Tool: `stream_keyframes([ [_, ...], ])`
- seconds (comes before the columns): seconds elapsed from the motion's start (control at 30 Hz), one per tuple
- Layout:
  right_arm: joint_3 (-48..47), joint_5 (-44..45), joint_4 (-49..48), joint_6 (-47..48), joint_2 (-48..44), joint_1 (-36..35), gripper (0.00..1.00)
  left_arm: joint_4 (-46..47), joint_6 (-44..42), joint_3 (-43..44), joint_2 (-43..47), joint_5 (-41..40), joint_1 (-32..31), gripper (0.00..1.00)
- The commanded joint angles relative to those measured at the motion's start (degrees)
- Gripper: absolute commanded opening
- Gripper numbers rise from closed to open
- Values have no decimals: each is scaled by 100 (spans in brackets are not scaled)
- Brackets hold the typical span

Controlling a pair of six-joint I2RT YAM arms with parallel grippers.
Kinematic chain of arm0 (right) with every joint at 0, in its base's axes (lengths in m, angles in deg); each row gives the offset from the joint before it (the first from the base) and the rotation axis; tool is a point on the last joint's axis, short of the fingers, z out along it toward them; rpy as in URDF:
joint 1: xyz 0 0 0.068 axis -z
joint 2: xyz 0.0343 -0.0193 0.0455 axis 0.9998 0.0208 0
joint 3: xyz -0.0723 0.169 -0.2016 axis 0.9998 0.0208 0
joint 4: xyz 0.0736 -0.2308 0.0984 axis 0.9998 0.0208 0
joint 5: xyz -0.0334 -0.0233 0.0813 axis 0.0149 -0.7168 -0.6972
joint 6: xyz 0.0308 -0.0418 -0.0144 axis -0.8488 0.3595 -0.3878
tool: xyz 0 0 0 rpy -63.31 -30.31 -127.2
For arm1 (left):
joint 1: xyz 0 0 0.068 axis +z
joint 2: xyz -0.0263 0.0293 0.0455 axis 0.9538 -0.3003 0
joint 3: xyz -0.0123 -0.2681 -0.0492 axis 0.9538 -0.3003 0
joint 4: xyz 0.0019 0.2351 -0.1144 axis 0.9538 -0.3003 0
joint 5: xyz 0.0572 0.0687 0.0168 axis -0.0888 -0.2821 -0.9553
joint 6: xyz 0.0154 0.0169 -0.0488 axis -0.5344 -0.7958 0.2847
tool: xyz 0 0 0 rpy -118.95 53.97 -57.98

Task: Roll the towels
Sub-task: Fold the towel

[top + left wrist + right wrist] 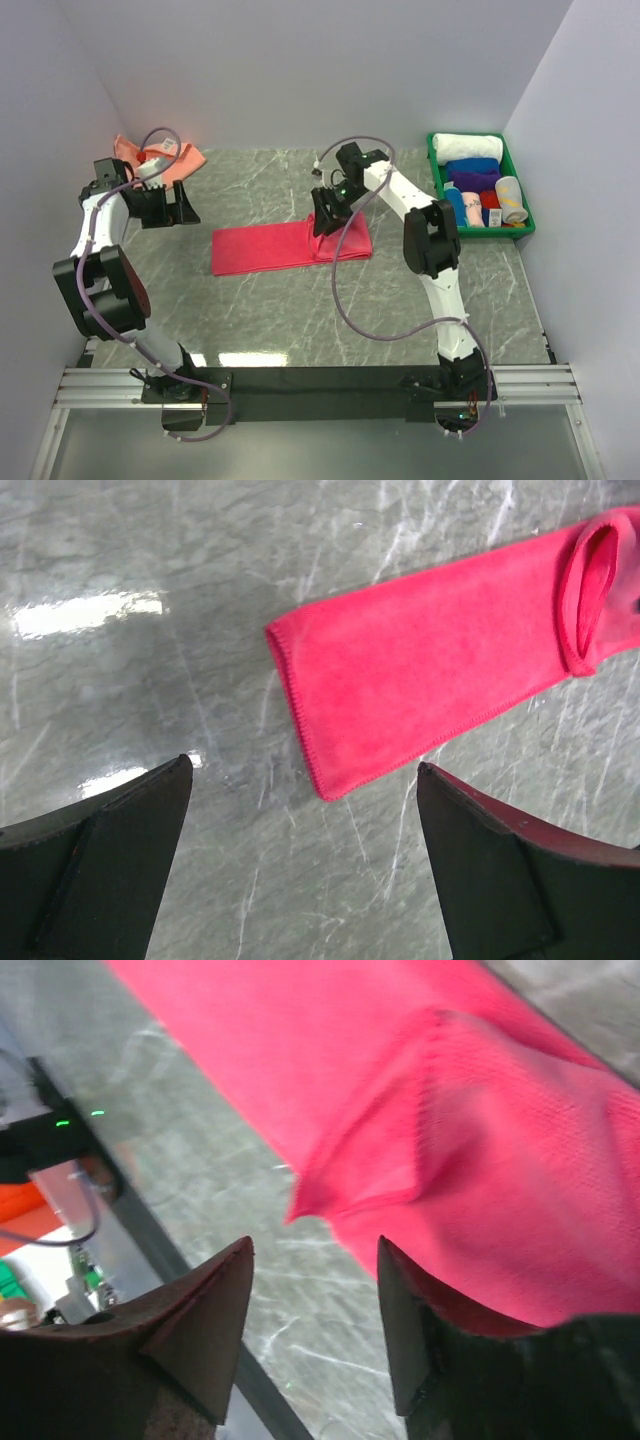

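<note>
A crimson pink towel (pixel 270 248) lies on the grey marble table as a long folded strip, its right end doubled back over itself. My right gripper (pixel 322 222) hovers at that doubled end. In the right wrist view the right gripper (pixel 315 1242) is open with only table between its fingers, and the pink towel's (pixel 450 1080) fold lies beside the right finger. My left gripper (pixel 180 210) stands wide open left of the strip. In the left wrist view the towel's (pixel 430 670) near corner sits just ahead of the open left gripper (pixel 305 763).
A salmon orange towel (pixel 160 155) lies crumpled at the back left, behind the left arm. A green tray (pixel 521 183) at the back right holds rolled towels, among them white (pixel 467 146), blue (pixel 472 165) and purple (pixel 475 182). White walls enclose the table.
</note>
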Motion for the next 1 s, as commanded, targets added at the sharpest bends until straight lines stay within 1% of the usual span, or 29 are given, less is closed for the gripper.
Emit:
stream_keyframes([
  [0.0, 52, -619, -269, 227, -962, 291, 56, 359, -7, -194, 492, -132, -260, 100],
  [0.03, 62, -584, -296, 245, -989, 387, 54, 377, -51, -238, 519, -212, -347, 100],
  [0.07, 44, -488, -235, 271, -990, 466, 48, 412, -60, -308, 537, -386, -540, 99],
  [0.1, -104, -174, -156, 385, -885, 632, 44, 439, -60, -344, 572, -475, -620, 99],
  [0.13, -218, -23, -51, 473, -797, 695, 36, 517, -25, -370, 563, -572, -708, 99],
  [0.17, -333, 118, 116, 526, -596, 748, 33, 544, 19, -414, 537, -712, -857, 99],
  [0.23, -597, 373, 196, 605, -419, 889, 25, 527, 80, -371, 388, -652, -963, 99],
  [0.27, -658, 461, 214, 605, -279, 889, 19, 483, 124, -301, 257, -643, -1033, 99],
  [0.33, -738, 532, 170, 544, -199, 854, 13, 439, 230, -222, 133, -529, -1060, 99],
  [0.47, -572, 567, -67, 360, -155, 626, 7, 431, 371, -151, -8, -397, -1078, 99],
  [0.6, -90, 778, -304, 351, -199, 283, 7, 369, 283, -142, 9, -388, -1087, 99],
  [0.73, 202, 1050, -577, 272, -67, -24, 8, 263, 195, -142, -17, -414, -1113, 99],
  [0.87, -210, 998, -534, 131, 555, -314, 7, 316, 248, -317, 44, -572, -1279, 99],
  [0.97, -614, 849, -586, -44, 802, -455, 8, 316, 248, -423, 158, -704, -1429, 99],
])
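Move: The loose left edge of the folded-over flap lies about 2 cm to the left of my right hand, level fore and aft and some 6 cm below. The fold crease is about 12 cm to the right and 1 cm farther out; the towel's left end is some 26 cm to the left. From my left hand, that left end is roughly 3 cm to the right and 12 cm down, the flap's edge about 25 cm to the right. With my empty right hand I rise about 5 cm while swinging some 7 cm forward and as far right over the flap, shutting my fingers on nothing. Then I turn back, down and left, bringing the closed tips onto the flap's loose edge. Meanwhile my open left hand travels about 7 cm right over the towel's left end, sinking slightly. ##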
